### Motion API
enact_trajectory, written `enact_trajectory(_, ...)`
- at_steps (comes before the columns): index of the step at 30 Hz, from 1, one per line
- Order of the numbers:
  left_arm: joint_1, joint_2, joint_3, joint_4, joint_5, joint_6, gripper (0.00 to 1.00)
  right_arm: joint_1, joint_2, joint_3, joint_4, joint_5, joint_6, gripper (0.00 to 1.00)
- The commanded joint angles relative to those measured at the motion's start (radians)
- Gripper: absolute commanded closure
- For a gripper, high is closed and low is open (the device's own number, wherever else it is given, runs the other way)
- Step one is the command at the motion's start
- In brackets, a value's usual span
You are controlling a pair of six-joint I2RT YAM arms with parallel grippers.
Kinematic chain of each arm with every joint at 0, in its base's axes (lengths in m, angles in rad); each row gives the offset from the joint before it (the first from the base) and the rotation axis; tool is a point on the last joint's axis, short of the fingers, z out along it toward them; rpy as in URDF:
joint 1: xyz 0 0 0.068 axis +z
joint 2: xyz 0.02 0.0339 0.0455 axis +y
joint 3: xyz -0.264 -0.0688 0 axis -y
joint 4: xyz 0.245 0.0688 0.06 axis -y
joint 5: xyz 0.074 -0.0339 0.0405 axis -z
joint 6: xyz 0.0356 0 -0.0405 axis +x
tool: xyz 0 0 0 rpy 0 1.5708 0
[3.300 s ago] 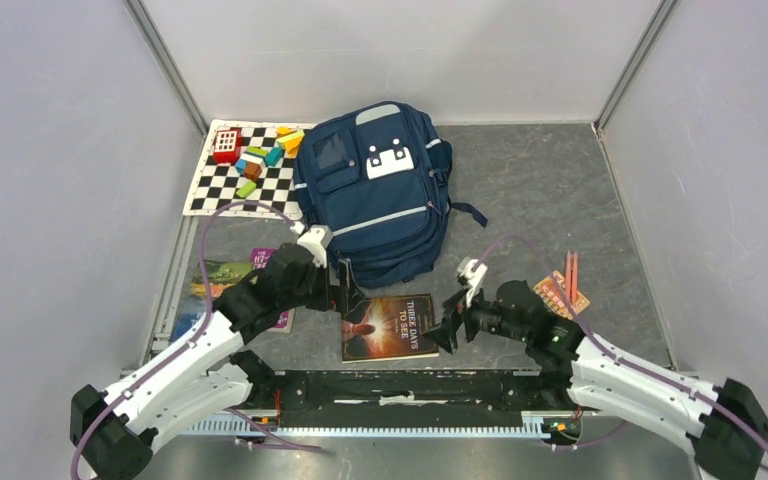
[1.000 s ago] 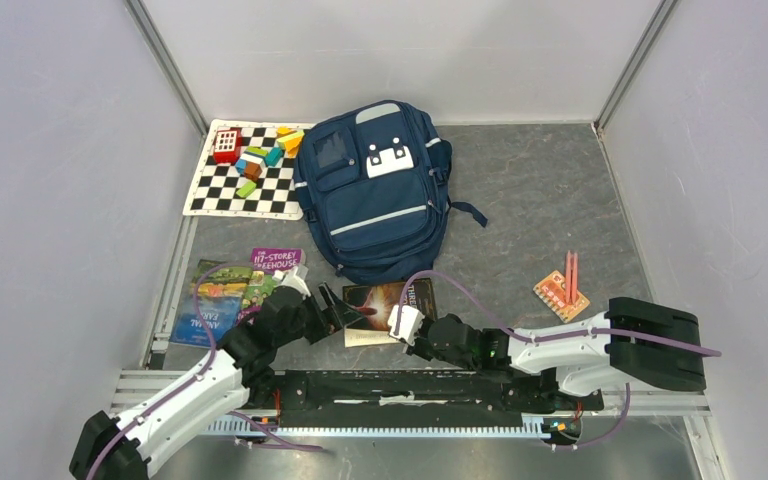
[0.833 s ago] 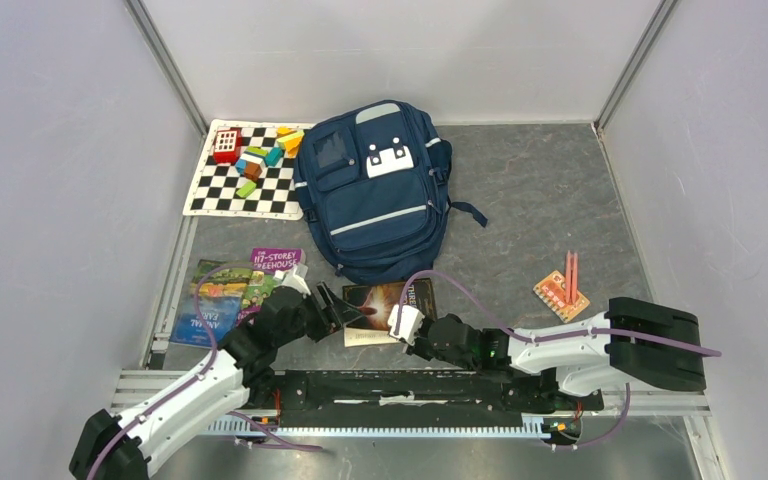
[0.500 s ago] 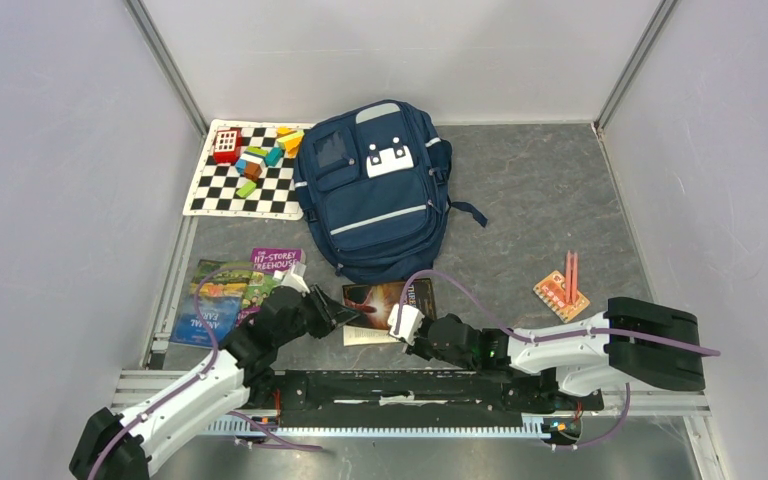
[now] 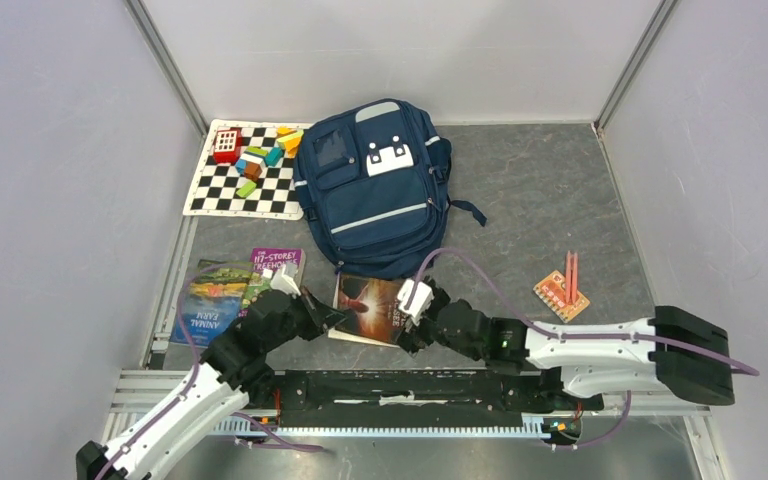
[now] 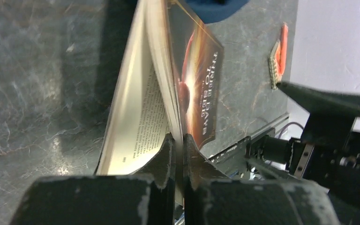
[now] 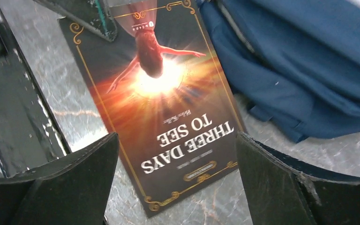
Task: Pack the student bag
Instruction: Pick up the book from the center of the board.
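The student bag (image 5: 375, 195), navy with grey stripes, lies flat at the back centre. Its lower edge shows in the right wrist view (image 7: 309, 61). Just in front of it is a dark paperback book, "Three Days to See" (image 5: 365, 305). My left gripper (image 5: 332, 315) is shut on the book's near-left edge. In the left wrist view the fingers (image 6: 178, 145) pinch the cover and some pages of the book (image 6: 197, 79), which splays open with a text page showing. My right gripper (image 5: 407, 320) hovers open over the book's right side, its fingers (image 7: 176, 140) wide apart above the cover (image 7: 164, 103).
A chequered mat (image 5: 210, 190) with coloured blocks lies at the back left. Two picture books (image 5: 235, 290) lie left of my left arm. A pink and orange item (image 5: 562, 290) sits at the right. The metal rail (image 5: 390, 385) runs along the near edge.
My left gripper closed on the book's edge. My right gripper let go, opened wide and moved sideways. The book shifted towards the bag and now sits tilted.
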Motion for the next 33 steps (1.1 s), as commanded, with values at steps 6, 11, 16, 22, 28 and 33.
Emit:
enact_trajectory(6,0.003,0.036,0.319,-0.188,0.012,0.424,0.98,-0.233,-0.113,0.150,-0.152,-0.380,0.079,0.02)
enact_trajectory(11,0.003,0.087,0.415,-0.146,0.177,0.544,0.98,-0.344,-0.124,0.187,-0.163,-0.591,0.124,0.02)
enact_trajectory(16,0.004,0.137,0.481,-0.105,0.384,0.632,0.98,-0.430,-0.130,0.202,-0.168,-0.762,0.121,0.02)
enact_trajectory(22,0.004,0.206,0.544,-0.097,0.564,0.693,0.98,-0.491,-0.167,0.205,-0.196,-0.783,0.075,0.02)
enact_trajectory(28,0.003,0.233,0.525,-0.004,0.681,0.667,0.98,-0.543,-0.142,0.191,-0.215,-0.851,0.062,0.02)
enact_trajectory(33,0.003,0.249,0.538,0.004,0.712,0.684,0.98,-0.546,-0.120,0.174,-0.168,-1.034,0.107,0.08)
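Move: The left fingers already pinch the left edge of the Three Days book; its middle lies about 8 cm to that hand's right, level with it and some 3 cm lower. The open right gripper is over the other end, with the book's middle roughly 8 cm to its left, 1 cm ahead and 6 cm below. From the left hand, the backpack's middle is about 28 cm ahead and 8 cm right; the Treehouse book is 5 cm ahead, 15 cm left. Keep the left fingers shut on the book's edge and lift it about 14 cm, nearly straight up at first, then also back and to the right, swinging the wrist some 45 degrees clockwise while the fingertips tip upward. Raise the right gripper too, about 8 cm and slightly forward, still wide open beside the book's spine side. ##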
